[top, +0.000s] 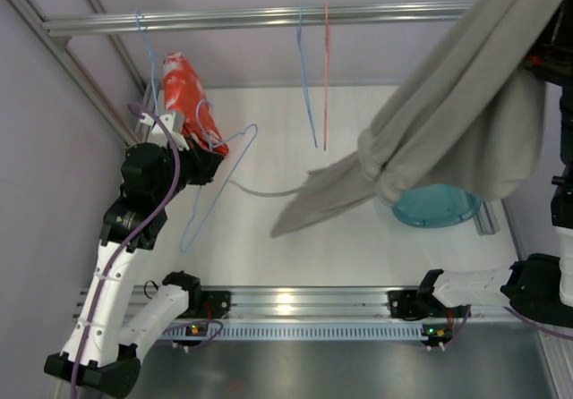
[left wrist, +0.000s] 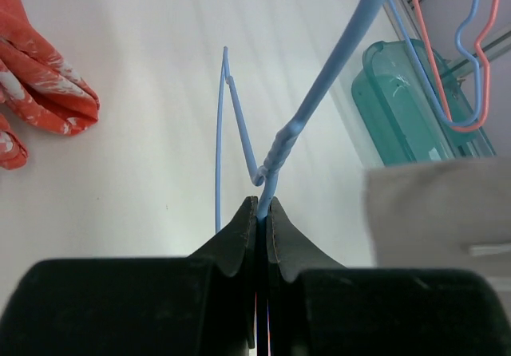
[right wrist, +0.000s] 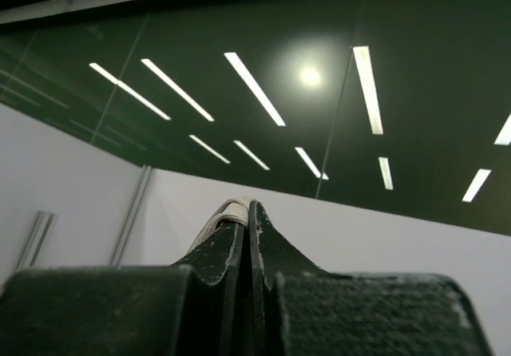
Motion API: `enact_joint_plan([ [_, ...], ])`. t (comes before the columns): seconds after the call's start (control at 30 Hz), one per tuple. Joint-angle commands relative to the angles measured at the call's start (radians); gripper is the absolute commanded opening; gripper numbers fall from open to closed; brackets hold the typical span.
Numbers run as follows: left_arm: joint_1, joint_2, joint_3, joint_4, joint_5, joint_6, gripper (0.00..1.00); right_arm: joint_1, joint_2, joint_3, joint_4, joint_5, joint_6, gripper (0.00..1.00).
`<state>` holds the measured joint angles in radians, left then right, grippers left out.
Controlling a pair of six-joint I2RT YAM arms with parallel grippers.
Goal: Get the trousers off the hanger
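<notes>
My left gripper (left wrist: 263, 204) is shut on the wire of a light blue hanger (left wrist: 319, 92), just below its twisted neck. From above, the hanger (top: 219, 184) slants down at the left gripper (top: 215, 157). The grey trousers (top: 448, 113) hang in a long drape from the upper right down to a point (top: 282, 229) just right of the hanger. A thin pale strand (top: 269, 191) runs between them. My right gripper (right wrist: 243, 208) points up at the ceiling, shut on a pale fold of the trousers (right wrist: 231, 210). In the top view its fingers are out of frame.
An orange garment (top: 183, 90) hangs from the metal rail (top: 269, 16) beside the left arm. A blue hanger (top: 307, 86) and a pink hanger (top: 326, 77) dangle mid-rail. A teal bin (top: 439, 207) sits under the trousers.
</notes>
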<state>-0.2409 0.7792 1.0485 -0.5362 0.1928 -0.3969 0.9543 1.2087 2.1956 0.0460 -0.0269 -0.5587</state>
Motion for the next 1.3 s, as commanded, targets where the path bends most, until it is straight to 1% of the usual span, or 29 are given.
enact_joint_plan([
  [0.0,0.003,0.011,0.011,0.059,-0.012,0.027,0.00,-0.020,-0.034,0.032,0.124,0.015,-0.061,0.00],
  [0.1,0.003,0.023,0.025,0.059,-0.013,0.035,0.00,-0.064,-0.058,0.007,0.127,0.022,-0.061,0.00],
  [0.13,0.005,0.028,0.030,0.059,-0.012,0.035,0.00,-0.075,-0.083,-0.013,0.133,0.048,-0.073,0.00],
  [0.2,0.005,0.034,0.044,0.061,-0.001,0.035,0.00,-0.109,-0.113,-0.089,0.147,0.068,-0.096,0.00],
  [0.3,0.003,0.048,0.054,0.061,0.020,0.029,0.00,-0.133,-0.172,-0.213,0.215,0.123,-0.188,0.00],
  [0.33,0.003,0.054,0.056,0.061,0.040,0.027,0.00,-0.135,-0.182,-0.236,0.260,0.148,-0.263,0.00],
  [0.37,0.003,0.055,0.057,0.059,0.046,0.020,0.00,-0.137,-0.182,-0.272,0.287,0.206,-0.300,0.00],
  [0.4,0.003,0.060,0.061,0.061,0.051,0.017,0.00,-0.138,-0.172,-0.281,0.317,0.237,-0.375,0.00],
  [0.43,0.003,0.066,0.062,0.061,0.065,0.015,0.00,-0.137,-0.158,-0.283,0.362,0.270,-0.406,0.00],
  [0.47,0.003,0.071,0.064,0.061,0.066,0.012,0.00,-0.137,-0.146,-0.268,0.371,0.316,-0.434,0.00],
  [0.6,0.002,0.083,0.080,0.062,0.088,0.010,0.00,-0.138,-0.081,-0.255,0.416,0.329,-0.584,0.00],
  [0.63,0.002,0.084,0.084,0.061,0.091,0.010,0.00,-0.138,-0.069,-0.251,0.431,0.332,-0.598,0.00],
  [0.67,0.002,0.089,0.087,0.061,0.097,0.010,0.00,-0.141,-0.055,-0.231,0.437,0.337,-0.601,0.00],
  [0.73,0.002,0.092,0.096,0.062,0.100,0.010,0.00,-0.176,-0.008,-0.194,0.424,0.340,-0.557,0.00],
  [0.8,0.002,0.092,0.099,0.062,0.100,0.009,0.00,-0.222,0.029,-0.114,0.375,0.334,-0.511,0.00],
  [0.87,0.002,0.094,0.105,0.062,0.102,0.004,0.00,-0.248,0.077,-0.077,0.376,0.320,-0.468,0.00],
  [1.0,0.002,0.095,0.122,0.061,0.103,0.007,0.00,-0.363,0.142,-0.062,0.371,0.263,-0.353,0.00],
  [1.1,0.002,0.095,0.128,0.061,0.100,0.015,0.00,-0.436,0.198,-0.013,0.365,0.237,-0.284,0.00],
  [1.23,0.002,0.095,0.125,0.059,0.091,0.016,0.00,-0.508,0.270,0.143,0.328,0.199,-0.231,0.00],
  [1.27,0.002,0.094,0.123,0.061,0.091,0.016,0.00,-0.538,0.278,0.156,0.331,0.190,-0.225,0.00],
])
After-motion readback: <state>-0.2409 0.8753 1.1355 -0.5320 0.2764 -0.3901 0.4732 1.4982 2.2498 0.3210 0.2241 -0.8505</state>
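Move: The right hand, high up and already gripping the trousers clear of their hanger, has the teal basket some 29 cm ahead, 13 cm to its right and about 75 cm below. From that hand, the emptied blue hanger is roughly 41 cm left, 13 cm ahead and 50 cm lower; the pink hanger on the rail is about 33 cm ahead, 19 cm left and 30 cm lower. From the left hand the basket is about 14 cm ahead, 52 cm right and 27 cm down. Sideways first, then outwards: the right hand swings about 9 cm to its right while easing back a little, then sweeps forward some 18 cm at nearly the same height, towards over the basket, turning about 50 degrees clockwise. Its shut fingers still point mostly up and keep their pinch on the trousers; the left hand keeps hold of the empty hanger, almost in place. ##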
